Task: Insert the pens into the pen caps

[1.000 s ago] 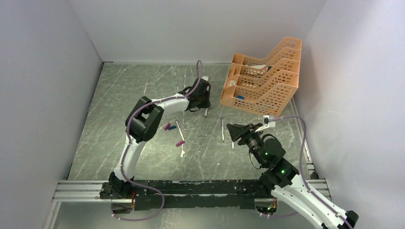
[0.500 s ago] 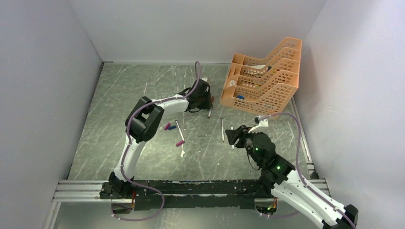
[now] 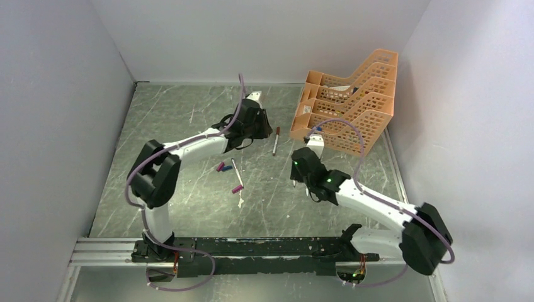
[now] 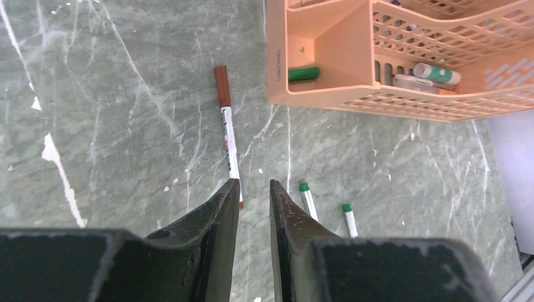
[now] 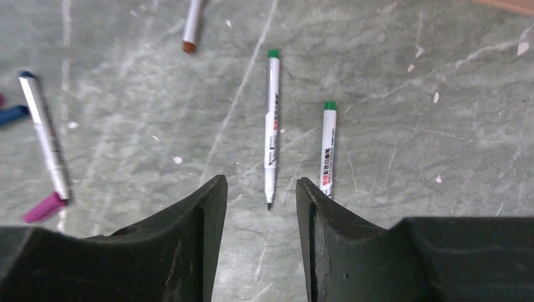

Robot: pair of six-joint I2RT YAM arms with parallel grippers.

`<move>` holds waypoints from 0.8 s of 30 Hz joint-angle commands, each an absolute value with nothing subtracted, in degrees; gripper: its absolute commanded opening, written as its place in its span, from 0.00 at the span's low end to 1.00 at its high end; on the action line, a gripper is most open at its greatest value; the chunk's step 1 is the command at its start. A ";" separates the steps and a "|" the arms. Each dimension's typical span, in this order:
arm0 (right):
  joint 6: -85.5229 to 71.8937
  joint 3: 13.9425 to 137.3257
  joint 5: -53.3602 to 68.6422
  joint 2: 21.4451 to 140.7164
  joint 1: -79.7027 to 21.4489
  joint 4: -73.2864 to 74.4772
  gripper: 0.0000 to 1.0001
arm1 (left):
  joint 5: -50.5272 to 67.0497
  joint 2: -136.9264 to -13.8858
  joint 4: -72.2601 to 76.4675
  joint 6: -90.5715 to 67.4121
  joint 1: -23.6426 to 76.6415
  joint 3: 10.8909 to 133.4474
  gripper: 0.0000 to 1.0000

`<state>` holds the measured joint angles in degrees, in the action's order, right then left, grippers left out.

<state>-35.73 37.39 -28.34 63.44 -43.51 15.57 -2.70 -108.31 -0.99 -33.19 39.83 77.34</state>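
Observation:
A pen with a dark red-brown cap (image 4: 221, 85) on it lies flat on the table (image 3: 275, 140), just ahead of my left gripper (image 4: 254, 184). That gripper is narrowly open and holds nothing. My right gripper (image 5: 260, 182) is open above two bare pens with green ends (image 5: 271, 126) (image 5: 327, 148). Another pen (image 5: 44, 135) lies to the left, with a magenta cap (image 5: 44, 207) at its lower end. A blue cap (image 3: 227, 168) and a second magenta cap (image 3: 220, 167) rest beside it.
An orange mesh tray (image 3: 352, 110) with stepped compartments stands at the back right and holds a green marker (image 4: 303, 73) and other items. White walls close in the green marbled table on three sides. A small white scrap (image 3: 240, 202) lies near the caps.
My left gripper opened and rose away from the red-brown capped pen, which lies flat, and the arm drew back left. My right arm came down over the two green-ended pens.

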 commanded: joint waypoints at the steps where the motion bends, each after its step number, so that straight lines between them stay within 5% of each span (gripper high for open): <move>1: -34.67 38.02 -29.78 69.55 -42.97 13.57 0.44 | -4.43 -102.93 1.35 -31.37 39.72 71.63 0.33; 15: -32.61 36.26 -23.60 84.80 -39.72 3.39 0.35 | -3.12 -92.44 3.29 -30.89 39.05 60.15 0.33; 22: -31.55 36.58 -22.51 88.76 -39.26 2.30 0.23 | -2.06 -90.08 3.90 -29.71 38.91 58.08 0.30; 24: -30.86 36.78 -22.21 89.02 -39.28 2.49 0.13 | -1.43 -89.53 4.54 -28.80 38.91 57.61 0.29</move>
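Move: The green-ended pen my right hand goes for has its middle about 4 cm ahead, straight in line and roughly 11 cm below. A second green-ended pen lies some 4 cm to that hand's right and 1 cm ahead; the capped brown pen is about 14 cm ahead and 6 cm left. From my left hand that first green-ended pen is some 7 cm back, 7 cm right and 12 cm down. I drop my right hand about 10 cm onto the green-ended pen, easing some 2 cm forward and tipping the fingers down about 10 degrees, while they close to roughly half their gap, one either side of the barrel on its writing-tip half. My left hand, empty and still a little open, draws back and left, some 5 cm each way, away from the capped brown pen. ##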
